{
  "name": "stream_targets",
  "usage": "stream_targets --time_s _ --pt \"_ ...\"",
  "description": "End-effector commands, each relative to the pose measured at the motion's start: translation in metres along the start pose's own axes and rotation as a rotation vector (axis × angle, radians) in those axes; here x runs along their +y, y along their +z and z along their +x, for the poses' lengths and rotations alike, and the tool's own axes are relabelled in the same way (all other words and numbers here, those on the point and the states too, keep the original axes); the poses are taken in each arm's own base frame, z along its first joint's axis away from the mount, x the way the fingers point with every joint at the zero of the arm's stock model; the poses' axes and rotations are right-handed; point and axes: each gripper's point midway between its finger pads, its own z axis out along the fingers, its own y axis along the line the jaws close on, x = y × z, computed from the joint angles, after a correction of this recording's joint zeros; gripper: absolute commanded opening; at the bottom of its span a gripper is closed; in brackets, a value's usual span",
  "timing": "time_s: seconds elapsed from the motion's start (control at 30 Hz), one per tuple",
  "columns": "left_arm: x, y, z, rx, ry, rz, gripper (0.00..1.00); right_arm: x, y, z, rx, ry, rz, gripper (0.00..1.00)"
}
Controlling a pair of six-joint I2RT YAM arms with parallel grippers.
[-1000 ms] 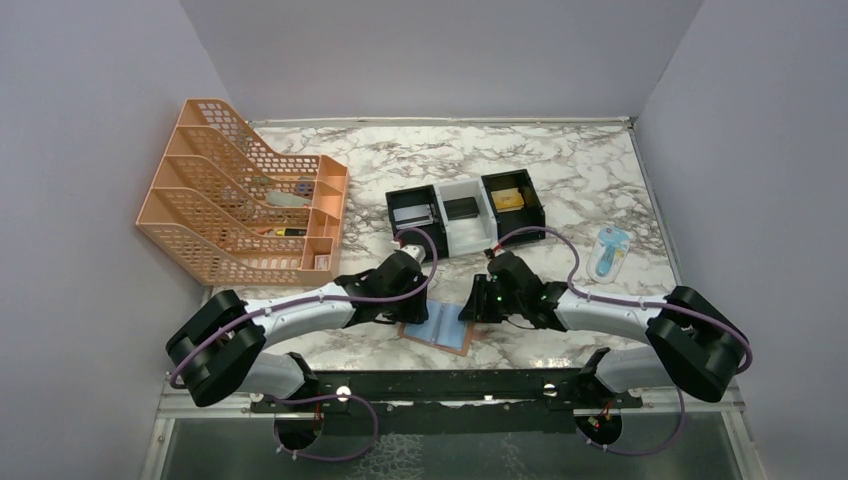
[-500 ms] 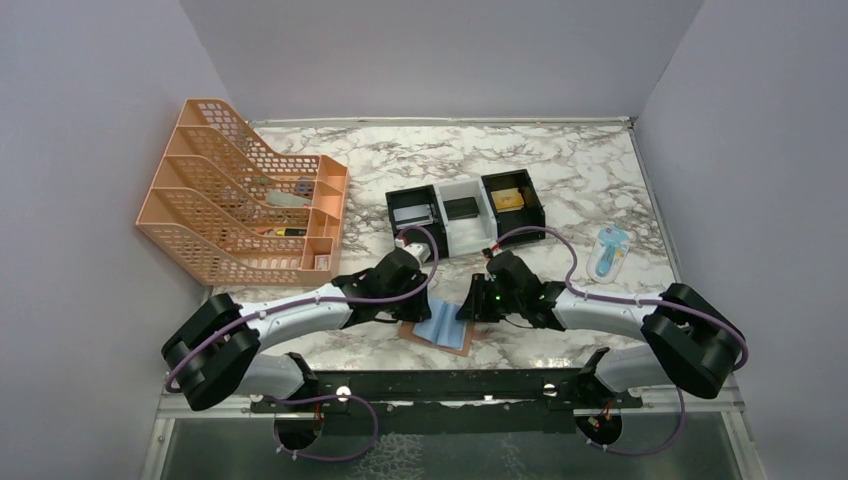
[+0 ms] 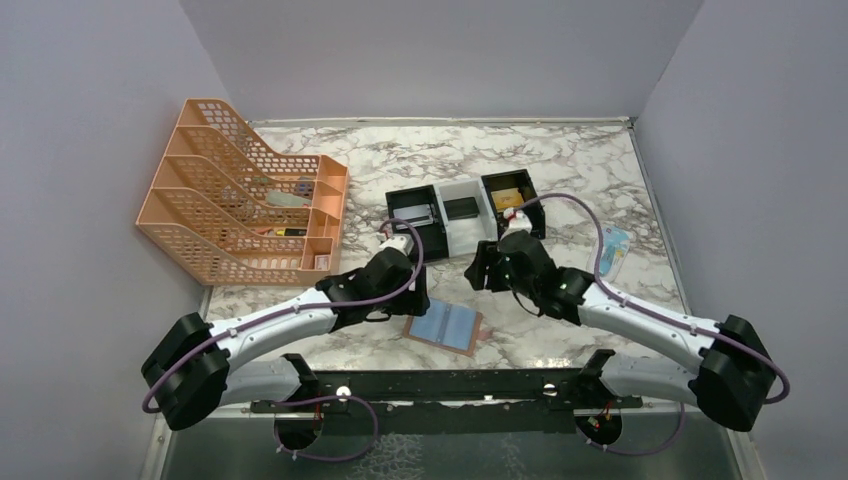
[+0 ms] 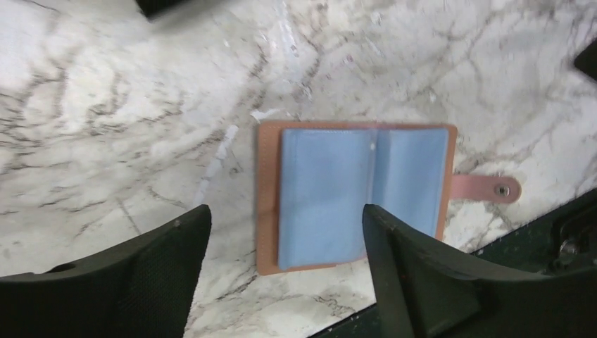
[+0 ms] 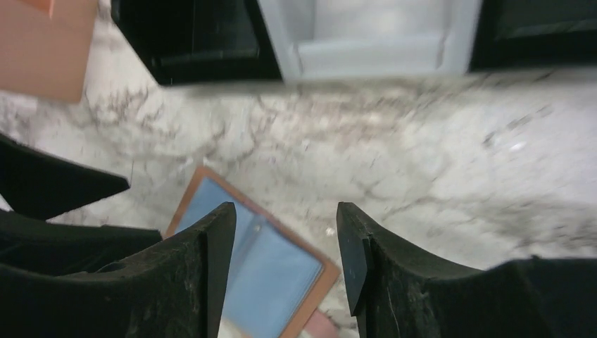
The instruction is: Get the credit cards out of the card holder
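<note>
The card holder (image 3: 446, 326) lies open and flat on the marble near the front edge, its light-blue lining (image 4: 352, 197) facing up and its snap tab (image 4: 493, 189) sticking out. My left gripper (image 3: 415, 297) hovers just left of it, open and empty (image 4: 285, 211). Farther back, towards the tray, my right gripper (image 3: 477, 271) is also open and empty (image 5: 285, 211), with the holder (image 5: 260, 274) below and in front of its fingers. A black credit card (image 3: 461, 208) lies in the tray's middle compartment and a greyish one (image 3: 412, 215) in its left compartment.
The black-and-white three-compartment tray (image 3: 438, 243) stands behind the grippers, with a yellowish item (image 3: 508, 199) in its right compartment. An orange mesh file rack (image 3: 245, 205) stands at the back left. A blue-and-white packet (image 3: 612, 250) lies at the right. A black rail (image 3: 450, 385) runs along the front edge.
Both grippers have opened and drawn away from the card holder. The right arm has swung back towards the tray, and the holder now lies flat and open.
</note>
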Motion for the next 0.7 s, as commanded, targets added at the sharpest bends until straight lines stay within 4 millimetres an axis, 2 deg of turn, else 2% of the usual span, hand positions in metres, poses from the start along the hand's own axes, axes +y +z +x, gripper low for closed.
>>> stream_targets --time_s 0.0,0.1,0.17,0.23,0.33,0.4,0.6,0.67 --pt "0.015 -0.021 -0.044 -0.164 0.012 -0.137 0.87 -0.024 -0.03 -0.077 -0.269 -0.146 0.202 0.58" --pt "0.023 -0.036 -0.072 -0.259 0.015 -0.187 0.97 -0.026 -0.052 -0.119 -0.418 -0.208 0.259 0.61" --pt "0.028 -0.047 -0.09 -0.31 0.013 -0.21 0.99 -0.024 -0.066 -0.141 -0.504 -0.241 0.279 0.65" --pt "0.033 -0.058 -0.107 -0.36 0.013 -0.229 0.99 -0.025 -0.079 -0.158 -0.576 -0.245 0.304 0.73" --pt "0.044 -0.076 -0.127 -0.416 0.015 -0.268 0.99 -0.024 -0.092 -0.177 -0.652 -0.263 0.309 0.75" --pt "0.053 -0.086 -0.138 -0.441 0.019 -0.302 0.99 -0.027 -0.095 -0.186 -0.667 -0.255 0.309 0.77" --pt "0.09 -0.115 -0.167 -0.483 -0.008 -0.431 0.99 -0.06 -0.09 -0.219 -0.624 -0.142 0.261 0.78" --pt "0.101 -0.128 -0.179 -0.504 -0.026 -0.468 0.99 -0.057 -0.095 -0.231 -0.631 -0.153 0.251 0.8"
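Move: The opened card holder lies about 6 cm to the left hand's right, 2 cm back and 6 cm below it. The black tray with grey cards is some 21 cm straight ahead of that hand, the white tray 23 cm ahead and 10 cm right. From the right hand the holder is about 7 cm back, 8 cm left and 8 cm down; the black tray with the yellow card is some 22 cm ahead and 9 cm right. Up, outward and forward, both empty hands part and leave the card holder at a brisk pace: the left some 20 cm towards the left, between trays and orange organiser, the right about 23 cm, rising first and then swinging right towards the yellow-card tray. Both open further, the left fully, while their fingers tip up from the table and the hands turn outward. ##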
